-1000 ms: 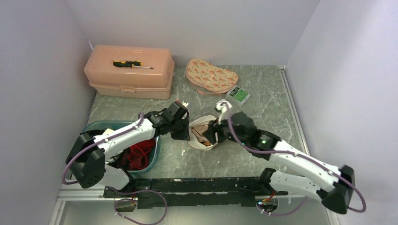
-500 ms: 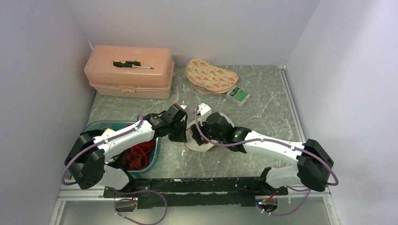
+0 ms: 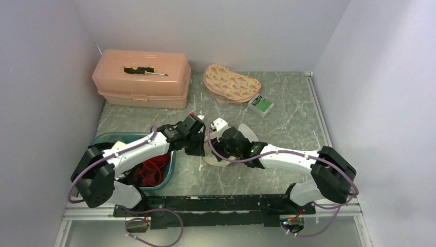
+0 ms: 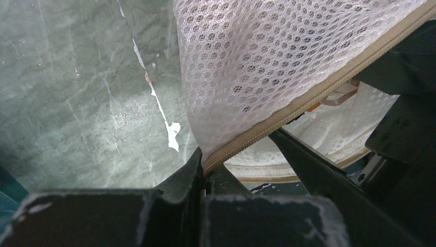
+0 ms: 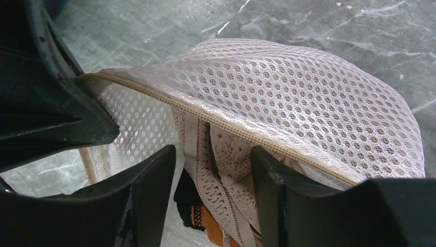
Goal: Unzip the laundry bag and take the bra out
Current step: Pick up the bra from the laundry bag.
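Observation:
The white mesh laundry bag (image 3: pixel 246 131) lies unzipped at the table's middle. My left gripper (image 4: pixel 205 164) is shut on its tan zipper edge (image 4: pixel 308 98) and holds the upper mesh flap (image 5: pixel 308 108) lifted. My right gripper (image 5: pixel 213 164) is open, its fingers (image 5: pixel 149 190) standing in the bag's mouth on either side of a pale beige lace bra (image 5: pixel 226 154) with an elastic band. The jaws stand apart from the lace. An orange-and-black piece (image 5: pixel 205 226) lies under it. From above, both grippers (image 3: pixel 201 146) (image 3: pixel 226 149) meet over the bag.
A teal bin (image 3: pixel 171 165) holding red strappy fabric (image 3: pixel 152 168) sits under the left arm. At the back are a peach box (image 3: pixel 140 78) with a screwdriver (image 3: pixel 144 70), a patterned pouch (image 3: pixel 231 83) and a small green-and-white box (image 3: pixel 261 104).
The right arm swung left and lowered its open fingers into the bag's mouth. The bag's far flap now stands up. The left gripper kept its hold and place.

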Controlling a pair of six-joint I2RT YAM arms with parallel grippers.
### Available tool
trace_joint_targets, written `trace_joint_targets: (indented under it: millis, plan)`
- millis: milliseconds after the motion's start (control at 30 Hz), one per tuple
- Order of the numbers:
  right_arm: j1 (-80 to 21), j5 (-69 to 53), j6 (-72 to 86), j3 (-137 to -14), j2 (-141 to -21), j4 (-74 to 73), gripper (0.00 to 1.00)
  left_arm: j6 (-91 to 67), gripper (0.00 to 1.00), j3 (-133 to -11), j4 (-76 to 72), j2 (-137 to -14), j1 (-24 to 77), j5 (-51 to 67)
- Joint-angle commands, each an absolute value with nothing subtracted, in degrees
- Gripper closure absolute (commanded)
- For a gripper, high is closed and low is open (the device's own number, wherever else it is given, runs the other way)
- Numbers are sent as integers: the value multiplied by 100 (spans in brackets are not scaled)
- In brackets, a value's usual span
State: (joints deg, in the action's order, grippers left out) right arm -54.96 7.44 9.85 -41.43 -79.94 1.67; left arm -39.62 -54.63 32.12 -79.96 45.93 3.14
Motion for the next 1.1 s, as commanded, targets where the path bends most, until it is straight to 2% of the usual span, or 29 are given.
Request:
trace_joint_targets:
  millis: [0,67,200,367,433,533,733,1067]
  plan:
    - [-5492,1031,973,-4100,-8033,676,45,-3937,97,-5476,3050,-7992,4582,368]
    - [-5493,1151,1013,-4073,-8038,747,52,-3941,97,-5467,3042,-7997,4586,378]
    - [-5482,1213,1088,-4134,-8172,695,60,-3945,97,-5454,3020,-8009,4582,393]
    - [-5477,1210,1142,-4182,-8411,572,55,-3952,97,-5432,2995,-8011,4586,420]
    - [-5476,1253,1173,-4143,-8407,579,57,-3953,97,-5419,2989,-7997,4577,421]
    - [-5481,1285,1202,-4094,-8308,596,69,-3944,97,-5414,2997,-7993,4580,413]
    - [-5465,908,1285,-4091,-7650,362,100,-3930,97,-5440,3058,-8024,4582,317]
    - [-4976,-429,1614,-3991,-6208,-352,100,-4050,97,-5460,3059,-8075,4579,33]
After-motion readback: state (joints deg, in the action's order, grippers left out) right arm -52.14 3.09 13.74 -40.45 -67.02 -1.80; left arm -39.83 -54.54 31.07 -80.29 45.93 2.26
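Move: The bra lies bunched in the open laundry bag just under the right fingertips, its middle some 3 cm lower and about 2 cm to the right of that hand, level with it fore and aft. From the right hand, the bag corner is about 5 cm left and 3 cm back, and the green-labelled box roughly 18 cm right and 14 cm ahead. The bra's middle is about 7 cm right of the left hand, 1 cm ahead and some 4 cm lower. The right hand, already reaching into the bag with open fingers, eases about 1 cm forward and 2 cm down onto the bra and shuts its fingers, pinching a fold of the lace fabric by its band. It then draws up quickly, about 8 cm from the lowest point, with a small drift back and to the right and a roll of some 10 degrees that lifts the hand's left side, while the left hand stays put and keeps its pinch on the zipper corner to hold the bag open. ##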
